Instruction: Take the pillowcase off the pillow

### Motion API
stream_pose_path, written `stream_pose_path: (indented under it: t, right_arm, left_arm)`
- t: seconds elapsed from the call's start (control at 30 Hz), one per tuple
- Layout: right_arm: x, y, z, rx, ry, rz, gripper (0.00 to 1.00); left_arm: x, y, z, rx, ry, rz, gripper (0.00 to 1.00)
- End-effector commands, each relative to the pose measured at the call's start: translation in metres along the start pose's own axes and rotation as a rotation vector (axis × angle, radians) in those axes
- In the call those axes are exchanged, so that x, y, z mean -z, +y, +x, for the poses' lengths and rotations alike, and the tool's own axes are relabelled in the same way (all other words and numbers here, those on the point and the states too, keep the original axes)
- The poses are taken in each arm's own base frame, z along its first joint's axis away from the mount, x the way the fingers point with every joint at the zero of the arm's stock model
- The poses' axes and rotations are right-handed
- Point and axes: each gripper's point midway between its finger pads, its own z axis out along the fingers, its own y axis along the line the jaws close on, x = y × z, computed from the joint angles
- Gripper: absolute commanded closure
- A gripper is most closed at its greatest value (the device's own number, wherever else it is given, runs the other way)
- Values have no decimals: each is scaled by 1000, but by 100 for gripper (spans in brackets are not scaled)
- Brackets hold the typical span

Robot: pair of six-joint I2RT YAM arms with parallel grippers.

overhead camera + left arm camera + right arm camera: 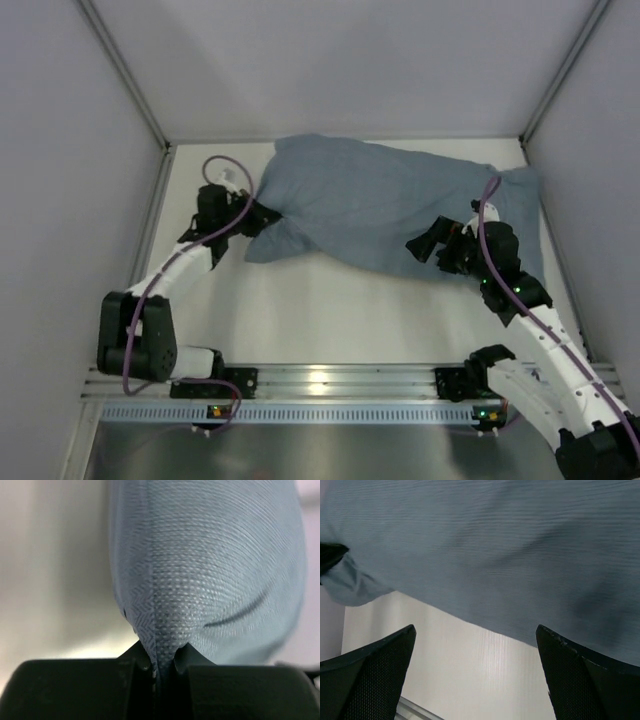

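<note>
The grey-blue pillowcase (380,205) lies stuffed and wrinkled across the back of the white table, from the left middle to the right wall. The white pillow is hidden inside it. My left gripper (262,215) is shut on the pillowcase's left corner; in the left wrist view the cloth (210,570) bunches into the closed jaws of that gripper (162,662). My right gripper (432,243) is open at the near edge of the pillowcase on the right. In the right wrist view its fingers (370,675) stand wide apart below the cloth (495,555), with nothing between them.
The white table (320,310) has grey walls on the left, back and right. A metal rail (330,380) with the arm bases runs along the near edge. Purple cables loop over both arms.
</note>
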Motion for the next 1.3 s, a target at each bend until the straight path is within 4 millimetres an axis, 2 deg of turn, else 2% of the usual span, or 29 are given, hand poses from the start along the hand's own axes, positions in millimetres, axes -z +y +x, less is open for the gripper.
stream_pose_path:
  t: [0.0, 0.03, 0.1, 0.13, 0.2, 0.3, 0.43, 0.53, 0.6, 0.67, 0.77, 0.8, 0.83, 0.87, 0.9, 0.93, 0.97, 1.03, 1.07, 1.1, 1.2, 1.23, 1.27]
  right_arm:
    - [0, -5, 12, -2, 38, 15, 1]
    - [-1, -8, 14, -2, 41, 24, 1]
    - [-2, -11, 18, -3, 58, 39, 1]
    - [-2, -12, 18, -3, 60, 42, 1]
    - [-2, -17, 24, -2, 78, 62, 1]
    - [3, -30, 28, 11, 90, 123, 1]
    - [10, -59, 29, 45, 83, 271, 0]
    - [9, -68, 31, 66, 79, 301, 1]
    - [5, -70, 29, 73, 67, 309, 1]
    - [-5, -65, 22, 96, 60, 288, 1]
    - [-25, -44, 2, 104, 60, 225, 1]
    - [-31, -40, 0, 105, 73, 213, 1]
    - [-38, -28, -2, 101, 91, 164, 0]
    - [-49, -23, -6, 99, 114, 149, 1]
    - [-53, -17, -7, 97, 121, 126, 1]
    - [-58, -10, -9, 90, 130, 94, 0]
    - [-65, -3, -16, 89, 113, 67, 1]
    - [-71, 5, -21, 93, 106, 29, 1]
    - [-78, 8, -25, 97, 103, 19, 0]
    - [-81, 8, -27, 106, 103, 22, 0]
    - [-97, 12, -30, 106, 129, 8, 1]
    - [-101, 15, -30, 104, 132, -8, 1]
    - [-109, 18, -27, 94, 153, -27, 1]
  left_arm:
    - [76, 104, -28, 97, -152, -369, 100]
    - [102, 110, -45, 80, -220, -391, 100]
    - [122, 118, -43, 95, -220, -428, 100]
    - [134, 119, -50, 85, -243, -433, 100]
    - [144, 117, -47, 86, -230, -443, 100]
    - [152, 120, -47, 83, -240, -463, 100]
    - [154, 124, -42, 116, -244, -476, 100]
    - [153, 125, -40, 152, -245, -475, 100]
    - [155, 127, -43, 162, -256, -483, 100]
    - [158, 126, -46, 166, -263, -493, 100]
    - [166, 126, -48, 168, -271, -529, 100]
    - [170, 124, -49, 157, -274, -535, 94]
    - [175, 121, -55, 144, -292, -547, 76]
    - [179, 119, -58, 136, -302, -560, 30]
    - [188, 116, -56, 126, -306, -586, 4]
    - [197, 113, -61, 114, -332, -611, 1]
    - [213, 107, -76, 88, -399, -654, 1]
    - [239, 88, -84, 38, -468, -676, 1]
    - [259, 66, -98, 2, -550, -663, 1]
    - [265, 55, -100, -12, -563, -645, 1]
    - [270, 15, -108, -53, -574, -517, 1]
    - [267, 8, -106, -51, -555, -479, 1]
    - [254, -3, -101, -28, -494, -402, 1]
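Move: The left hand already pinches the left end of the pillowcase. The bare patch of table it is taken to lies about 19 cm to its left, 9 back and some 10 below; the pillow's middle is about 27 cm to its right, level front to back. From the right hand, the fold at the pillow's right end lies roughly 16 cm right, 3 ahead and 10 below, with the pillow's middle 6 cm left and 6 ahead. Still pinching the pillowcase's left end, the left hand drags it quickly leftward about 19 cm, drawing back some 9 cm and swinging roughly 30 degrees counter-clockwise, then opens wide, lets go and rises clear. The open right hand sinks about 7 cm, easing right and back, then reaches forward with a little left over the fold; whether it touches can't be seen. ##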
